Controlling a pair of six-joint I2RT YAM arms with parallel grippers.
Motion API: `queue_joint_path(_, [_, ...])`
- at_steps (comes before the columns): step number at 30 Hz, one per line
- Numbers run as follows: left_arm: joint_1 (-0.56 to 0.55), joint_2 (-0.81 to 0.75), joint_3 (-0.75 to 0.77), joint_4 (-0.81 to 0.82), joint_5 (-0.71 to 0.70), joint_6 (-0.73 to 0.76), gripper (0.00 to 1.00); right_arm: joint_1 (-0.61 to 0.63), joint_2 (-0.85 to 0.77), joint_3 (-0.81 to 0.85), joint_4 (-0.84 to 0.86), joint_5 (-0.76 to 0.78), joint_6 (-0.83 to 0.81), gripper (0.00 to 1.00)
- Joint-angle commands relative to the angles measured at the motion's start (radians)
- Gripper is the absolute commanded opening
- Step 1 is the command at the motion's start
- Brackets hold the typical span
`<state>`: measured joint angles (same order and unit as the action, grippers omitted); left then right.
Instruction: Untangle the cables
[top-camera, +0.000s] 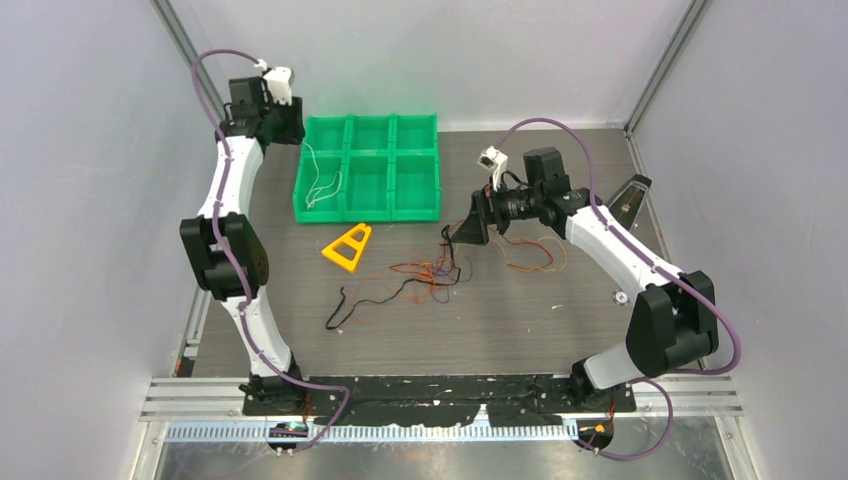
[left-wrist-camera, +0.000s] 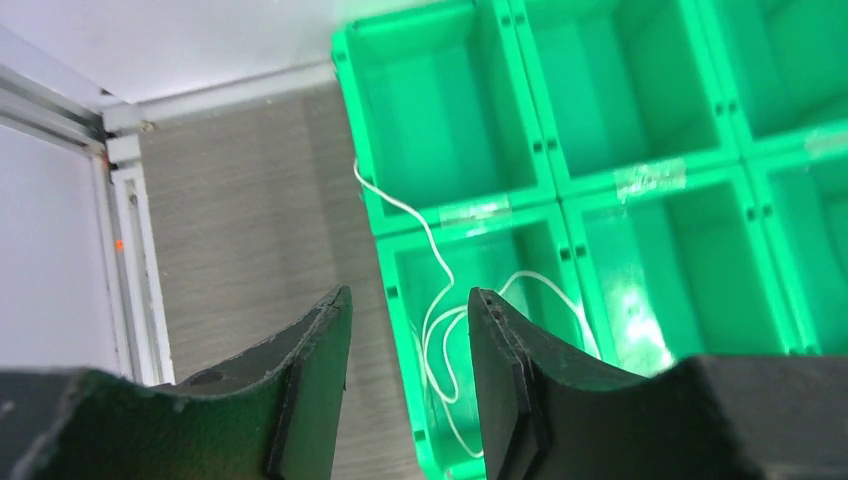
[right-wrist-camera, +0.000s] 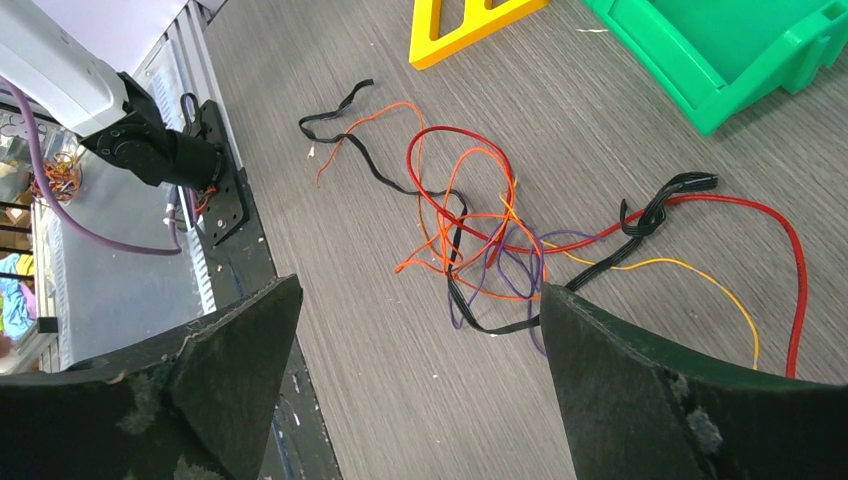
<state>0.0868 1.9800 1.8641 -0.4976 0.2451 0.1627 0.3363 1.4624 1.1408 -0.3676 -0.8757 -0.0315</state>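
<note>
A tangle of thin cables (top-camera: 430, 275) in orange, red, black, purple and yellow lies mid-table. In the right wrist view the knot (right-wrist-camera: 480, 230) sits just beyond my right gripper (right-wrist-camera: 420, 285), which is open and empty. That gripper (top-camera: 470, 228) hovers at the tangle's right end. A separate white cable (left-wrist-camera: 440, 320) lies curled in the near-left compartment of the green bin (left-wrist-camera: 385, 200), one end trailing over the divider. My left gripper (left-wrist-camera: 410, 292) hangs above the bin's left wall, jaws apart with nothing between them.
The green six-compartment bin (top-camera: 345, 212) stands at the back centre. A yellow triangular frame (top-camera: 348, 247) lies in front of it, left of the tangle. More orange wire (top-camera: 530, 255) lies under the right arm. A black triangular stand (top-camera: 630, 195) sits at the right wall.
</note>
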Motion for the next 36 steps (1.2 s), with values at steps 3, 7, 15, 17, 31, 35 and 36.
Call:
queue_joint_path(3, [-0.01, 0.089, 0.092, 0.019, -0.091, -0.209, 0.46, -0.003, 0.001, 0.046, 0.024, -0.015, 0.001, 0.95])
queue_joint_path(7, [-0.023, 0.11, 0.087, 0.03, -0.15, -0.312, 0.45, -0.003, 0.006, 0.044, 0.024, -0.01, -0.002, 0.95])
queue_joint_path(15, [-0.032, 0.164, 0.086, 0.074, -0.198, -0.405, 0.45, -0.003, 0.032, 0.042, 0.024, -0.014, 0.002, 0.95])
queue_joint_path(17, [-0.032, 0.194, 0.118, 0.066, -0.207, -0.422, 0.44, -0.003, 0.037, 0.042, 0.024, -0.014, 0.002, 0.95])
queue_joint_path(31, [-0.033, 0.338, 0.269, 0.083, -0.143, -0.529, 0.26, -0.004, 0.046, 0.055, -0.005, 0.005, -0.013, 0.95])
queue_joint_path(35, [-0.033, 0.306, 0.232, 0.125, -0.13, -0.519, 0.0, -0.004, 0.046, 0.055, -0.011, 0.007, -0.014, 0.95])
queue_joint_path(36, [-0.033, 0.283, 0.202, 0.145, -0.121, -0.519, 0.0, -0.004, 0.047, 0.056, -0.011, 0.006, -0.014, 0.95])
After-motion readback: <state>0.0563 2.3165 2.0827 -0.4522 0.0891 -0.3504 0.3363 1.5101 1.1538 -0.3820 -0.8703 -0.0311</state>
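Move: The white cable's loose strand crosses the green tray's left side about 6 cm ahead of the left gripper, 1 cm to its right and 10 cm below. The tray's middle lies some 6 cm ahead, 15 cm right and 16 cm down. The yellow triangle is roughly 21 cm back and 13 cm right, some 20 cm below. From the right gripper the strand is about 32 cm ahead, 40 cm left and 9 cm lower. Bring the half-open left gripper down onto the loose strand of the white cable at the tray's left side. After a short rise, sink about 11 cm while reaching some 6 cm forward, turning the hand roughly 25 degrees counter-clockwise and dipping its left side. Shut the fingers at the bottom to pinch the strand between the tips. ##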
